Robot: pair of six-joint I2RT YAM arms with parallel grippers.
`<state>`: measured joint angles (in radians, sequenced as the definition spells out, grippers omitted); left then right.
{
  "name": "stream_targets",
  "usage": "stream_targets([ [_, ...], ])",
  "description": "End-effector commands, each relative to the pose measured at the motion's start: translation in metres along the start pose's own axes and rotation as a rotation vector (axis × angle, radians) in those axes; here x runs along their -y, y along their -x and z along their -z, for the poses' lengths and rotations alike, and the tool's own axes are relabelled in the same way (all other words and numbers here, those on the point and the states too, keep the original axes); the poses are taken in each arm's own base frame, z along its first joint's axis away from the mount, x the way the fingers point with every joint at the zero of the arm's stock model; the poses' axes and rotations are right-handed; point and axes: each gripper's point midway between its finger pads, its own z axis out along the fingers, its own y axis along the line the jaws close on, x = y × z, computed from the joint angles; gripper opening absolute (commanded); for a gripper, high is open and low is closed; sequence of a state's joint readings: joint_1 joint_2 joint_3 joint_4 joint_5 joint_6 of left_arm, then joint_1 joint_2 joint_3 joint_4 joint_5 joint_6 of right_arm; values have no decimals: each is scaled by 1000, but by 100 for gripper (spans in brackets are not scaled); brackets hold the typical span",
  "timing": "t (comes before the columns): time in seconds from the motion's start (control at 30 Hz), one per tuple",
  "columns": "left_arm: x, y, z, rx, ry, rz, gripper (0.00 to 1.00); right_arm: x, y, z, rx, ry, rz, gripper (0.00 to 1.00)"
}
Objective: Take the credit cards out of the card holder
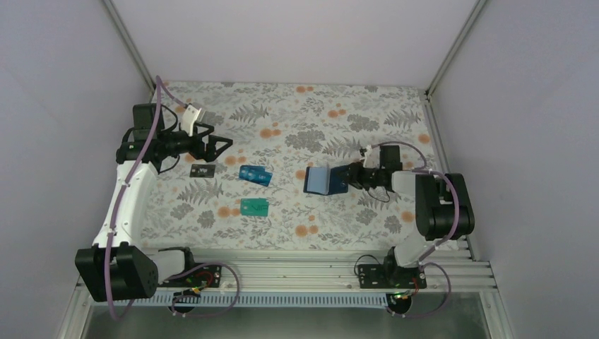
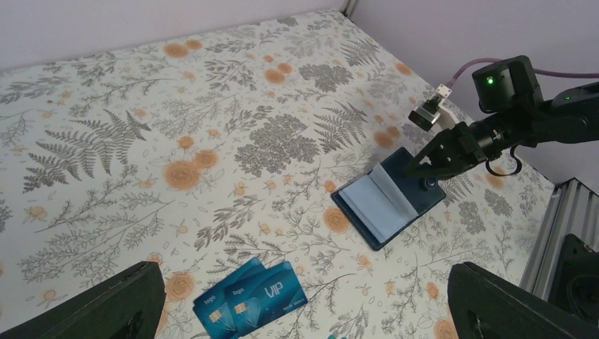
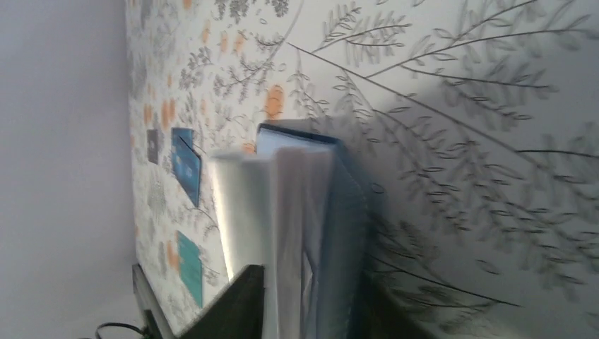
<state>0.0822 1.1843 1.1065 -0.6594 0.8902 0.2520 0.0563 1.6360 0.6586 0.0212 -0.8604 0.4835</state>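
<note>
The card holder (image 1: pixel 321 181) lies open on the floral cloth, right of centre, its pale inner pockets (image 2: pixel 381 201) facing up. My right gripper (image 1: pixel 345 177) is opening at its right-hand edge; in the right wrist view the leaves and navy cover (image 3: pixel 304 205) sit between the two dark fingers (image 3: pixel 244 304). Two bright blue credit cards (image 2: pixel 251 300) lie overlapping at mid-table. A teal one (image 1: pixel 254 206) rests nearer the front, and a dark one (image 1: pixel 202 171) lies to the left. My left gripper (image 1: pixel 214 145) hovers open above the dark card, holding nothing.
White enclosure walls ring the cloth (image 1: pixel 297 106) on three sides. An aluminium rail (image 1: pixel 297 272) with both arm bases runs along the near edge. The right arm (image 2: pixel 523 116) and its cable reach in from the right side.
</note>
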Motion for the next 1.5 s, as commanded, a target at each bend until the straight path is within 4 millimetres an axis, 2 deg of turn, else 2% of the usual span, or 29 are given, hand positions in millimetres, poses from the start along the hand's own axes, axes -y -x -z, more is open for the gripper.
stream_targets([
  [0.0, 0, 3, 4, 21, 11, -17, 100, 21, 11, 12, 75, -38, -18, 44],
  [0.07, 0, 4, 4, 23, 13, -15, 100, 29, 20, 24, 129, -80, -25, 59],
  [0.17, 0, 3, 5, 23, 14, -13, 100, 38, 39, 49, 238, -177, -18, 96],
  [0.2, -1, 3, 5, 23, 16, -12, 100, 38, 47, 61, 282, -201, -7, 99],
  [0.27, -3, 3, 5, 24, 24, -10, 100, 33, 65, 84, 369, -249, 22, 100],
  [0.37, -10, 3, 6, 25, 59, 1, 100, 11, 91, 122, 515, -340, 139, 100],
  [0.43, -20, 3, 6, 27, 107, 15, 100, -8, 105, 152, 644, -398, 219, 100],
  [0.5, -38, 0, 5, 27, 185, 38, 100, -28, 115, 189, 823, -450, 298, 100],
  [0.6, -76, -1, 6, 12, 348, 83, 100, -57, 114, 236, 1090, -473, 412, 100],
  [0.7, -110, 6, 10, 18, 491, 44, 100, -64, 102, 256, 1237, -486, 492, 100],
  [0.87, -160, 17, 26, 198, 771, -72, 100, -43, 83, 258, 1359, -512, 548, 100],
  [0.97, -170, 11, 25, 319, 816, -137, 100, -25, 74, 260, 1417, -565, 554, 100],
  [1.0, -170, 9, 24, 363, 817, -148, 100, -21, 74, 258, 1413, -575, 559, 100],
  [1.07, -175, -13, 16, 396, 812, -116, 100, -18, 75, 251, 1387, -578, 579, 100],
  [1.13, -178, -23, 12, 430, 815, -105, 100, -17, 75, 244, 1369, -567, 605, 100],
  [1.27, -181, -45, 17, 485, 871, -114, 100, -12, 79, 227, 1313, -532, 636, 100],
  [1.33, -176, -45, 20, 518, 870, -94, 100, -8, 82, 216, 1278, -516, 642, 100],
  [1.4, -162, -44, 21, 556, 861, -151, 100, 2, 85, 213, 1265, -535, 624, 100],
  [1.47, -158, -44, 19, 552, 868, -170, 100, 6, 88, 210, 1262, -542, 627, 100],
])
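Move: The right fingers still have the right-hand edge of the opened card holder, whose middle lies about 8 cm to that hand's left, 2 cm back and some 3 cm lower. The blue cards lie roughly 24 cm left of the holder and 2 cm farther out. From the empty left hand, high over the table, the holder is about 36 cm to the right, level, and 25 cm below; the dark card is about 6 cm left, 3 cm ahead, and 25 cm down. The right fingers let go of the card holder's edge, opening wide as the hand draws off to the right, some 19 cm in all. It arcs up about 20 cm and sinks back halfway, its fingers swinging up and clockwise to face forward. The left hand, wide open and empty, then goes left, down and somewhat forward, turning roughly 45 degrees counter-clockwise. ##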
